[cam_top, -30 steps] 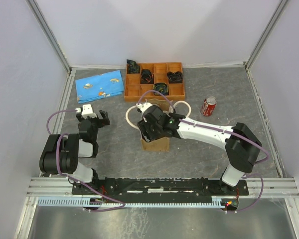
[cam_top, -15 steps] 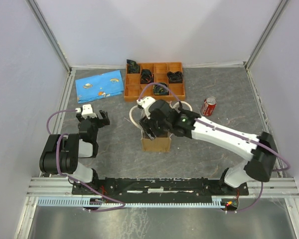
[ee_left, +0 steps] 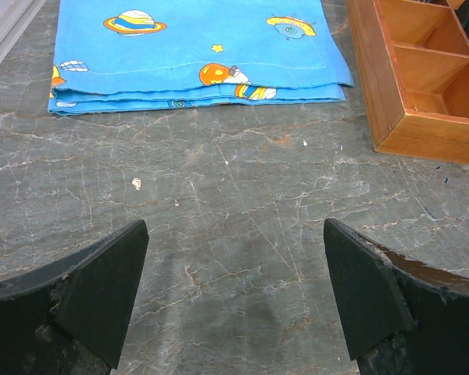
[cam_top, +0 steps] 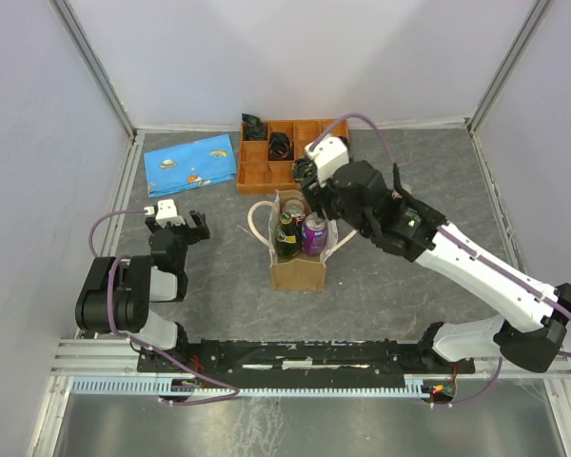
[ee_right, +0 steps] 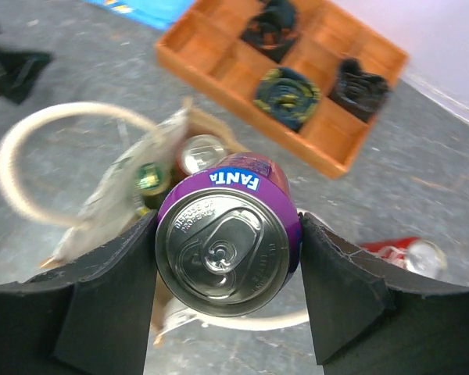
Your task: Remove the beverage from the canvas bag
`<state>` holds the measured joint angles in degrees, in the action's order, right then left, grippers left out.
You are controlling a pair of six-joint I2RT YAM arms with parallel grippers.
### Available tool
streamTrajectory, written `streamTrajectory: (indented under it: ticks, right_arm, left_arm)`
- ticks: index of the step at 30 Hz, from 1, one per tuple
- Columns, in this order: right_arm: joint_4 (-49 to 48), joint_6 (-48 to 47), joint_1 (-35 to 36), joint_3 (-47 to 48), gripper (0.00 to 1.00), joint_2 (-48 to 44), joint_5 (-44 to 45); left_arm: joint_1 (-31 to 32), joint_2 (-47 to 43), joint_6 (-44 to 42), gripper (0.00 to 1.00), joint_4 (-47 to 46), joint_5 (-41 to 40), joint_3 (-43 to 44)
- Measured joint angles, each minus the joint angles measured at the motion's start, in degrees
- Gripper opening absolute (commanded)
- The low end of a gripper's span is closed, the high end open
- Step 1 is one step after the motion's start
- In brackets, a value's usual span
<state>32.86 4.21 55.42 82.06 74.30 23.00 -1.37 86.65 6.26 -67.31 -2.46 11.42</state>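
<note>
The beverage, a purple Fanta can, sits upright between the two black fingers of my right gripper, which is shut on its sides. From above, the can hangs over the open mouth of the canvas bag, a tan tote with cream rope handles. Below the can the right wrist view shows the bag, blurred, with a green-topped drink and a silver can top inside. My left gripper rests open over bare table to the bag's left, its fingers wide apart.
An orange-brown wooden compartment tray with dark coiled items stands behind the bag. A folded blue printed cloth lies at the back left. A red can lies on the table to the bag's right, hidden under the arm in the top view.
My right arm has risen and swung back to the right, lifting the purple can up from inside the bag. The bag's mouth now shows. The left arm has not moved.
</note>
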Motion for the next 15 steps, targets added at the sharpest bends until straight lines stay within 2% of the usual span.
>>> streamTrajectory:
  ticks: [9,15]
  right_arm:
    - [-2.0,-1.2,-20.5,0.2,0.00,0.1,6.2]
    - [-2.8,2.2,-32.9,1.4,0.00,3.8,3.4]
  left_arm:
    - [0.1,0.0,0.0,0.99,0.0,0.0,0.0]
    - [0.2,0.0,0.0,0.99,0.1,0.0,0.0]
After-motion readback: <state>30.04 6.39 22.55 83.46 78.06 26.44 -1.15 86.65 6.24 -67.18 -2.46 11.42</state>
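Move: The right gripper, high above the canvas bag's rim, already holds a purple beverage can. The red can marking the free table it heads for stands about 21 cm to its right, 12 cm ahead and 26 cm below. The canvas bag's middle is 4 cm left, 1 cm ahead and 25 cm below; the wooden tray is 26 cm ahead, 6 cm left, 30 cm down. From the left gripper, the red can is some 58 cm right, 3 cm ahead, 2 cm lower. Swing the right gripper with the purple can away from above the canvas bag, about 19 cm to the right and 12 cm forward, towards the space over the red can. Stay at about the same height, keep the fingers' hold, and turn the hand some 35 degrees clockwise on the way. ##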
